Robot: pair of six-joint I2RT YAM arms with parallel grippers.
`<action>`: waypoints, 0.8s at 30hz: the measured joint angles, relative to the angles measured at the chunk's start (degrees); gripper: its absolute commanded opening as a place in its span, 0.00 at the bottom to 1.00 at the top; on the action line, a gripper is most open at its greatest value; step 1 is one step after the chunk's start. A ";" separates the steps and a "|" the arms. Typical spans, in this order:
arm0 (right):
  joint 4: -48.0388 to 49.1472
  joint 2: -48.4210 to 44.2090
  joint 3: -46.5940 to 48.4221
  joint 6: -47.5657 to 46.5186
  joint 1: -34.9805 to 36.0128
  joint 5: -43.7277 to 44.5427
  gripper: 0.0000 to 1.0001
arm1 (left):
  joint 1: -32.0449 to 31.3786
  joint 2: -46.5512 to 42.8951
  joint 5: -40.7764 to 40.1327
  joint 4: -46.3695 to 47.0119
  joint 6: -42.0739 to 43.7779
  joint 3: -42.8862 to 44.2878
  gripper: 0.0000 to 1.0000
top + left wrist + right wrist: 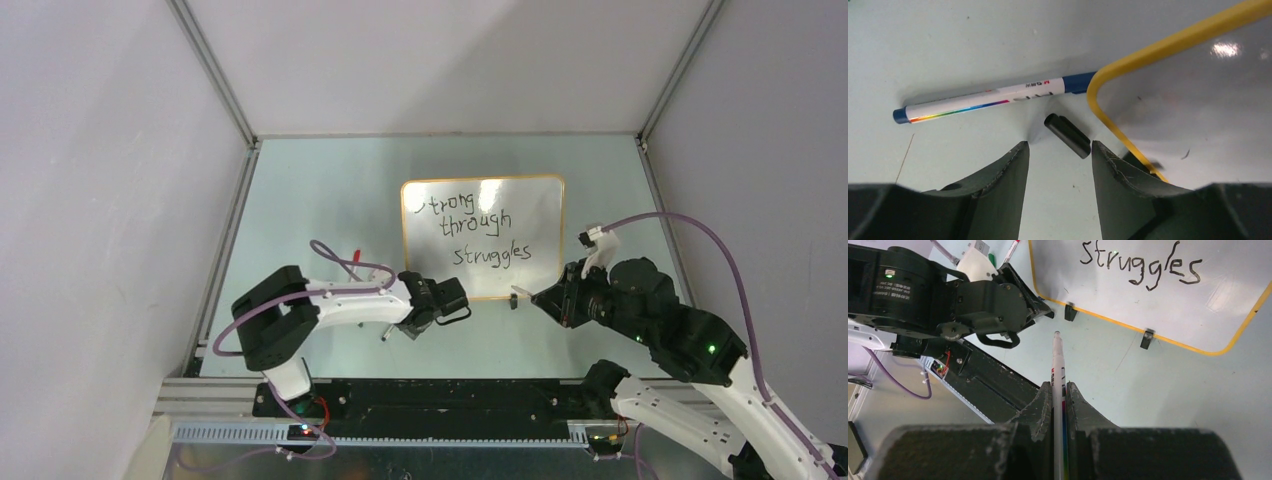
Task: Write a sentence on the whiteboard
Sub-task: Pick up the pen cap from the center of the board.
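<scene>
The whiteboard (540, 215) lies flat in the middle of the table, yellow-rimmed. The sentence (490, 253) on it reads "Strong through struggles" in three lines; only "struggles" (1138, 267) shows in the right wrist view. My right gripper (1060, 385) is shut on a white marker (1058, 365) whose bare tip hovers over the table just below the board's near edge. My left gripper (1059, 146) stands open low over the table at the board's near-left corner (1100, 82). A black cap (1067, 135) lies just ahead of its fingertips, against the right one.
A second white marker (983, 100) with blue ends lies on the table, one end at the board's corner. Two black clip feet (1069, 312) (1147, 338) sit on the board's near edge. A red pen (355, 255) lies left of the board. Grey walls enclose the table.
</scene>
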 measured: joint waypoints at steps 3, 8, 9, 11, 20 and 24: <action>0.02 -0.39 0.00 -0.26 -0.31 -0.04 0.00 | 1.01 1.66 0.39 0.09 0.13 0.68 0.54; 0.00 -0.52 0.00 -0.59 -0.74 -0.44 0.00 | 2.05 3.58 0.98 -0.83 0.61 2.51 0.54; 0.00 -0.52 0.00 -0.68 -0.83 -0.44 0.00 | 2.19 3.96 1.14 -1.16 0.79 2.97 0.54; 0.00 -0.63 0.00 -0.83 -1.03 -0.44 0.00 | 2.38 4.39 1.36 -1.40 1.14 3.43 0.48; 0.00 -1.70 0.00 -0.98 -1.68 -0.72 0.00 | 2.47 5.07 2.38 -1.84 3.06 3.69 0.10; 0.00 -2.05 0.00 -0.98 -1.84 -0.83 0.00 | 2.12 3.45 1.46 0.02 4.33 1.57 0.07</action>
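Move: The black pen cap lies almost under my open left fingers, about 1 cm ahead and 2 cm down, crosswise between the tips. The blue marker's middle is some 4 cm to the left and 1 cm back from my hand. The whiteboard's near left corner is roughly 4 cm ahead and 2 cm left, and its first black clip about 3 cm ahead and 6 cm right. From my right hand the cap lies some 27 cm left, 8 cm ahead and 25 cm below. I ease my open left hand about 1 cm down and 1 cm forward over the pen cap, tipping it only a few degrees. Holding nearly still there, I close the fingers from half open to almost shut and pinch the cap between the two tips, with the hand slipping back about half a centimetre as they shut. ##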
